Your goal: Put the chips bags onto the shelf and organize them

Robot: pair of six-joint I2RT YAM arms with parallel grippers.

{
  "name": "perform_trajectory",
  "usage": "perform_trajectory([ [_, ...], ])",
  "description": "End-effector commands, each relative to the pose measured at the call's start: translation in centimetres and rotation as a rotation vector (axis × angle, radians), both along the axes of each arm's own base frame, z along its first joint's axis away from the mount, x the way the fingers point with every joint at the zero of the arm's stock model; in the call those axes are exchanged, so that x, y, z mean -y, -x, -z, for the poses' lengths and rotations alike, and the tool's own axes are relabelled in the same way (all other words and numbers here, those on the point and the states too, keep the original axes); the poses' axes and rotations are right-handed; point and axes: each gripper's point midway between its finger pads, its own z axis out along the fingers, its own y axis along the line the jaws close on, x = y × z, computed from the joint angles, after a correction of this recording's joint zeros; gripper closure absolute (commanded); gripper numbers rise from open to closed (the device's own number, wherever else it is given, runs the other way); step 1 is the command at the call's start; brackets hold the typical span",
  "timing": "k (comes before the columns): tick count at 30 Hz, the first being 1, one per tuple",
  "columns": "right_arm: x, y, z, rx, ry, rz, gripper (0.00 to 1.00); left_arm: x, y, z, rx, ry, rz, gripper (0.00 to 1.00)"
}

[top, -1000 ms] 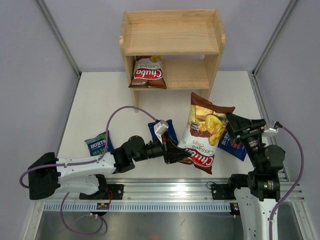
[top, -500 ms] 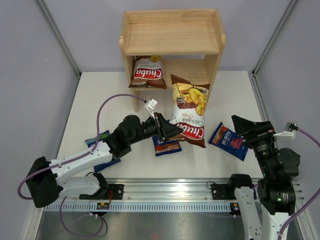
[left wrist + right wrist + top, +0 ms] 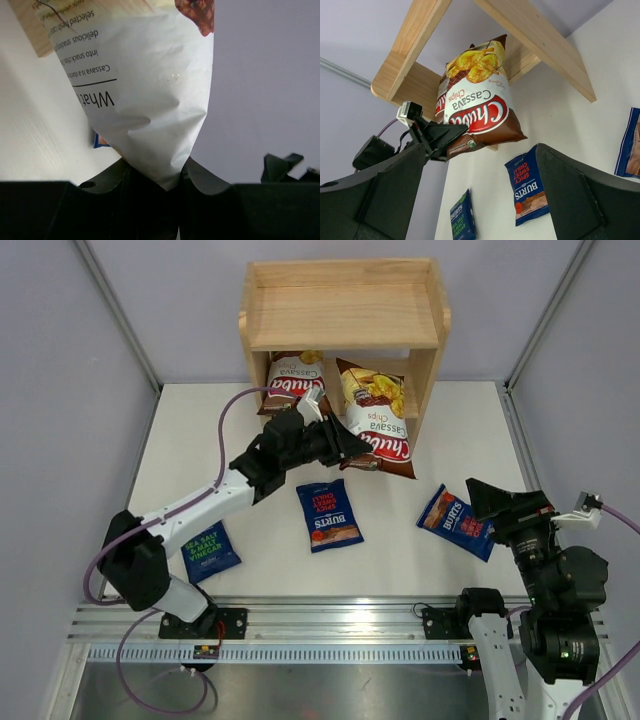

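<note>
A brown Chuba chips bag (image 3: 377, 418) hangs tilted above the table, its top end at the right half of the shelf's (image 3: 345, 315) lower tier. My left gripper (image 3: 343, 448) is shut on the bag's bottom corner (image 3: 167, 175); the right wrist view shows the bag (image 3: 477, 107) and that gripper (image 3: 440, 140). A second Chuba bag (image 3: 295, 382) leans in the left half of the lower tier. Three blue Burts bags lie flat on the table: middle (image 3: 328, 515), right (image 3: 457, 522), left (image 3: 209, 550). My right gripper (image 3: 492, 500) is open and empty at the near right (image 3: 481, 150).
The shelf's top tier, with its raised rim, holds nothing. The shelf's right side panel (image 3: 428, 370) stands just right of the held bag. Grey enclosure walls ring the white table (image 3: 200, 440). The right Burts bag lies just left of my right gripper.
My left arm swung the Chuba bag from the table's front middle up to the shelf's lower tier. My right gripper opened wider and drew back to the near right.
</note>
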Motion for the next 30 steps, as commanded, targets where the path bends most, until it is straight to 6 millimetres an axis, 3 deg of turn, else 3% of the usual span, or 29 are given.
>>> perform_trajectory([
  [1, 0.3, 1.4, -2.2, 0.067, 0.039, 0.016, 0.01, 0.5, -1.8, -3.7, 0.029, 0.061, -0.010, 0.92],
  [14, -0.3, 3.4, -3.9, 0.125, 0.039, -0.014, 0.01, 2.4, -7.8, -2.8, -0.005, -0.005, -0.087, 0.86],
  [15, -0.3, 3.4, -3.9, 0.123, 0.038, -0.014, 0.01, 2.5, -8.0, -3.4, 0.001, -0.011, -0.088, 0.86],
  [22, -0.6, 3.5, -3.6, 0.132, 0.033, -0.028, 0.01, 1.8, -10.3, -2.3, -0.002, -0.070, -0.160, 0.79],
  [30, -1.0, 3.5, -3.2, 0.136, 0.020, -0.049, 0.01, 1.5, -11.4, -2.5, -0.016, -0.018, -0.155, 0.79],
])
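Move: The left hand already holds the last Chuba bag by its near end. The free right half of the lower shelf, where the bag is being taken, has its middle about 18 cm ahead, 3 cm to the right and about level in height. The first Chuba bag sits some 18 cm ahead and 16 cm to the left, the shelf's right side wall 18 cm ahead and 11 cm to the right. From the right hand, that free half lies roughly 31 cm ahead, 23 cm to the left and 8 cm lower. The left hand keeps its pinch on the near end of the Chuba bag and feeds it forward about 10 cm, far end first, into the lower shelf beside the first bag, sinking a centimetre or so at the outset, veering slightly right and then partly back, while the wrist turns some 10 degrees, partly counter-clockwise. Meanwhile the empty right hand, fingers still wide open, draws back and rises about 3 cm each way, away from the shelf. ##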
